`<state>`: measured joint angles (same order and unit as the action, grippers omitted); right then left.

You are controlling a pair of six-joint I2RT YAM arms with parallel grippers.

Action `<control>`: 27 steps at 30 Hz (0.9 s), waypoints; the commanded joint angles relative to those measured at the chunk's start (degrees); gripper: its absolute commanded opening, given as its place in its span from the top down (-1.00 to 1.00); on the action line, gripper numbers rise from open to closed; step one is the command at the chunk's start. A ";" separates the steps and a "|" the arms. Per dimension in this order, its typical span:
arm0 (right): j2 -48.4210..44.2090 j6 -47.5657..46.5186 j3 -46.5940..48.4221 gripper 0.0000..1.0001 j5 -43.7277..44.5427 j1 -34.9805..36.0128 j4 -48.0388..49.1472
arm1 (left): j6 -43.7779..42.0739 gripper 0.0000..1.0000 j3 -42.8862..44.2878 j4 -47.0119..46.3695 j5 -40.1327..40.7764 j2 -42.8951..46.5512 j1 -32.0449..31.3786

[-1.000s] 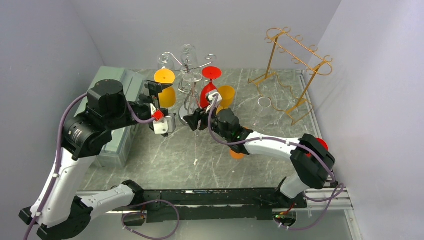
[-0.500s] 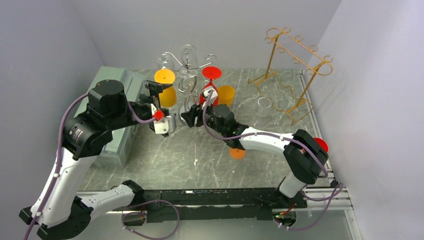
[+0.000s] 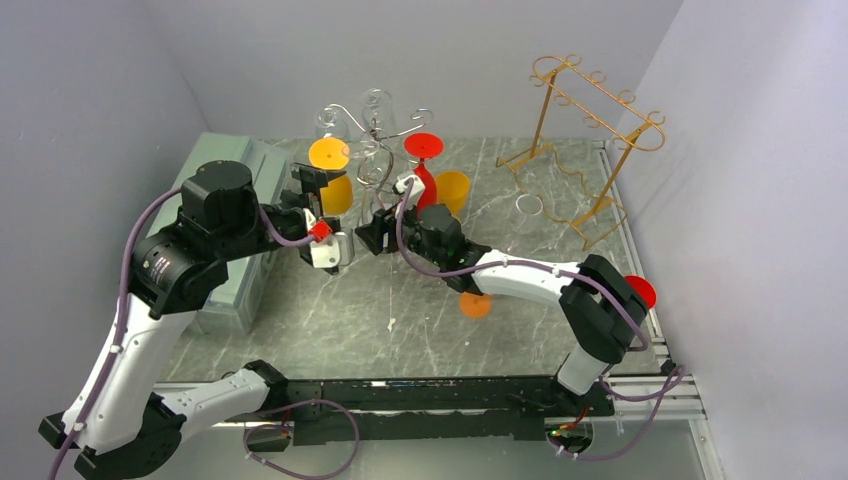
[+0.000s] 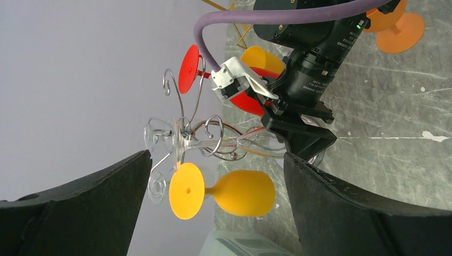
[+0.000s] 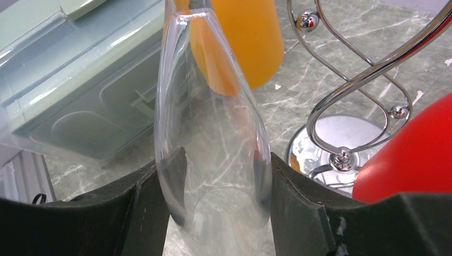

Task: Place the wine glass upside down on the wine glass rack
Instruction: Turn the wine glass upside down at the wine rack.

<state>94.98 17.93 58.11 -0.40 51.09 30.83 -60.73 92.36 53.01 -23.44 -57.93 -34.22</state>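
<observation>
The silver wire wine glass rack (image 3: 375, 128) stands at the back middle of the table. An orange glass (image 3: 333, 175) and a red glass (image 3: 424, 165) hang upside down on it. My right gripper (image 3: 372, 236) is shut on the bowl of a clear wine glass (image 5: 213, 133), which is held foot up against the rack. In the left wrist view the clear glass's stem (image 4: 213, 144) lies among the rack's wire curls (image 4: 184, 106). My left gripper (image 3: 325, 213) stands wide open beside the hanging orange glass (image 4: 242, 192) and holds nothing.
A gold wire rack (image 3: 585, 140) stands at the back right, with a clear glass (image 3: 530, 207) before it. An orange glass (image 3: 472, 303) lies under my right arm. A grey-green box (image 3: 235, 290) sits at the left. The rack's chrome base (image 5: 341, 144) is near my right fingers.
My right gripper has carried the clear wine glass to the left and back, closer into the rack. My left gripper has hardly moved and stays open.
</observation>
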 commanded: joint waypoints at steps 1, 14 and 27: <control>-1.39 -2.69 0.32 0.50 -1.22 -0.11 4.14 | 0.52 -0.99 0.20 -2.52 0.81 0.46 -0.02; -3.51 -8.20 -2.41 0.53 -2.67 -0.03 4.98 | 12.62 -0.99 4.61 -9.82 8.73 -3.68 -0.06; -5.53 -8.71 -9.67 0.52 -0.52 -0.02 15.03 | 16.76 -0.99 6.42 -15.66 20.14 -7.63 -0.06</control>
<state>92.12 9.56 49.63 -1.87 51.09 37.23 -46.33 96.42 40.80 -7.97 -64.55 -34.22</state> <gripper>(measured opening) 0.600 0.995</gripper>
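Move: The clear wine glass is held upside down in the right fingers. Its foot, up top, is about 19 cm ahead of the left hand, 5 cm right and 6 cm lower. From the left hand, the hanging yellow glass is some 18 cm ahead, 3 cm left and 12 cm down; the red one 21 cm ahead, 14 cm right and 12 cm down. From the right hand, the rack's top is roughly 17 cm ahead, straight on and 18 cm up. Forward and up goes the empty left hand after a slow start, about 7 cm towards the clear glass's foot, swinging nearly 20 degrees counter-clockwise with its left side dipping, fingers still wide open and touching nothing. The right hand keeps its pinch on the bowl, easing down, right and slightly back, some 3 cm in all, and tilting its tips up a little. ##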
